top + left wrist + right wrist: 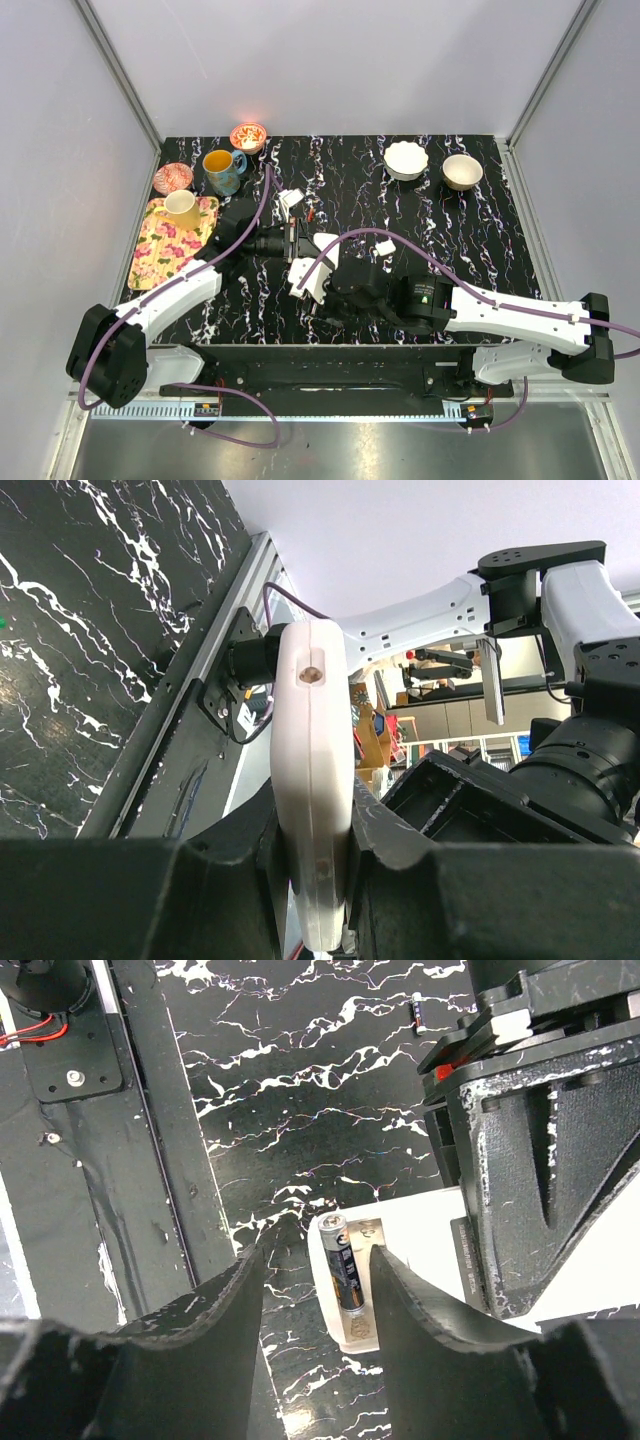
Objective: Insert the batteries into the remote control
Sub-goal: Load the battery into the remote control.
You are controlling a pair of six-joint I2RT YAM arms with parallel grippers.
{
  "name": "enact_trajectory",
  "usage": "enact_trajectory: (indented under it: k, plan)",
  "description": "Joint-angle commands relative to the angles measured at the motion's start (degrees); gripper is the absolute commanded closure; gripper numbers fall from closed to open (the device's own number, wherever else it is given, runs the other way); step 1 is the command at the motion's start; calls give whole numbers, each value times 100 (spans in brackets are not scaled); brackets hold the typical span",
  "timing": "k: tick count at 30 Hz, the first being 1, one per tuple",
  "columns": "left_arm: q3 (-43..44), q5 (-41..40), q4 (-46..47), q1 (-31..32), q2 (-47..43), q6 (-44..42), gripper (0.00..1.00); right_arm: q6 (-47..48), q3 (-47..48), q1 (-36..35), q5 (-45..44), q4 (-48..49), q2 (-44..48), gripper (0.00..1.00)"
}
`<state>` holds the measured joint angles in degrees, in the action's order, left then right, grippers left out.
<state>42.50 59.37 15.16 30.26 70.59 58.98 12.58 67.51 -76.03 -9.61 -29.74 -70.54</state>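
Observation:
The remote control (312,770) is a flat white handset standing on edge, with my left gripper (315,855) shut on its two faces. In the top view it hangs over the middle of the table (306,277), between the two wrists. In the right wrist view its plain back (420,1240) faces the camera with the compartment uncovered. One dark battery (343,1265) lies in that compartment. My right gripper (320,1295) is open, with one finger on each side of the battery and touching neither it nor the remote. Another battery lies on the table beyond the remote.
A small white piece (384,247) lies right of the remote. Two bowls (406,160) (462,172) stand at the back right. A blue mug (222,172), small patterned bowls (248,136) and a flowered tray (165,255) with a yellow cup (182,208) fill the back left.

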Motion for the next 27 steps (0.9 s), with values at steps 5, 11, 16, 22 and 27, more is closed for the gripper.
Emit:
enact_trajectory:
  k: [5,11,16,22,27]
  plan:
    - [-40,83,286,6,-36,43,100,-62,369,27,-410,117,172,39]
    - [-66,74,277,6,-10,26,100,-142,421,44,-621,161,181,31]
    - [-84,74,277,6,-1,17,100,-186,465,62,-762,284,208,27]
    - [-93,66,286,6,8,8,100,-212,588,80,-815,407,278,22]
    - [-102,57,295,6,16,-27,100,-265,624,79,-841,451,410,20]
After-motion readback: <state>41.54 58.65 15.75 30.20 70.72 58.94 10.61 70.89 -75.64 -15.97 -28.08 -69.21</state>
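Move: The battery already sits in the remote's open compartment, between the right hand's parted fingertips, roughly 1 cm ahead of the hand point, 1 cm left and 1 cm below. The remote's middle, in the left gripper's hold, is about 7 cm ahead of the right hand and level sideways; the green battery on the table lies some 12 cm right, 1 cm ahead and 20 cm down. From the left hand the loaded battery is about 7 cm back and 1 cm left, level in height. Staying in place at first, the right hand spreads its half-open fingers clear of the battery, the forward one seeming to push the remote slightly forward; then it backs off upward about 4 cm and forward some 2 cm, still opening to about four-fifths and turning roughly 10 degrees, partly clockwise. The left hand keeps its grip on the remote, easing forward not quite 1 cm, then settling back and a little down. ##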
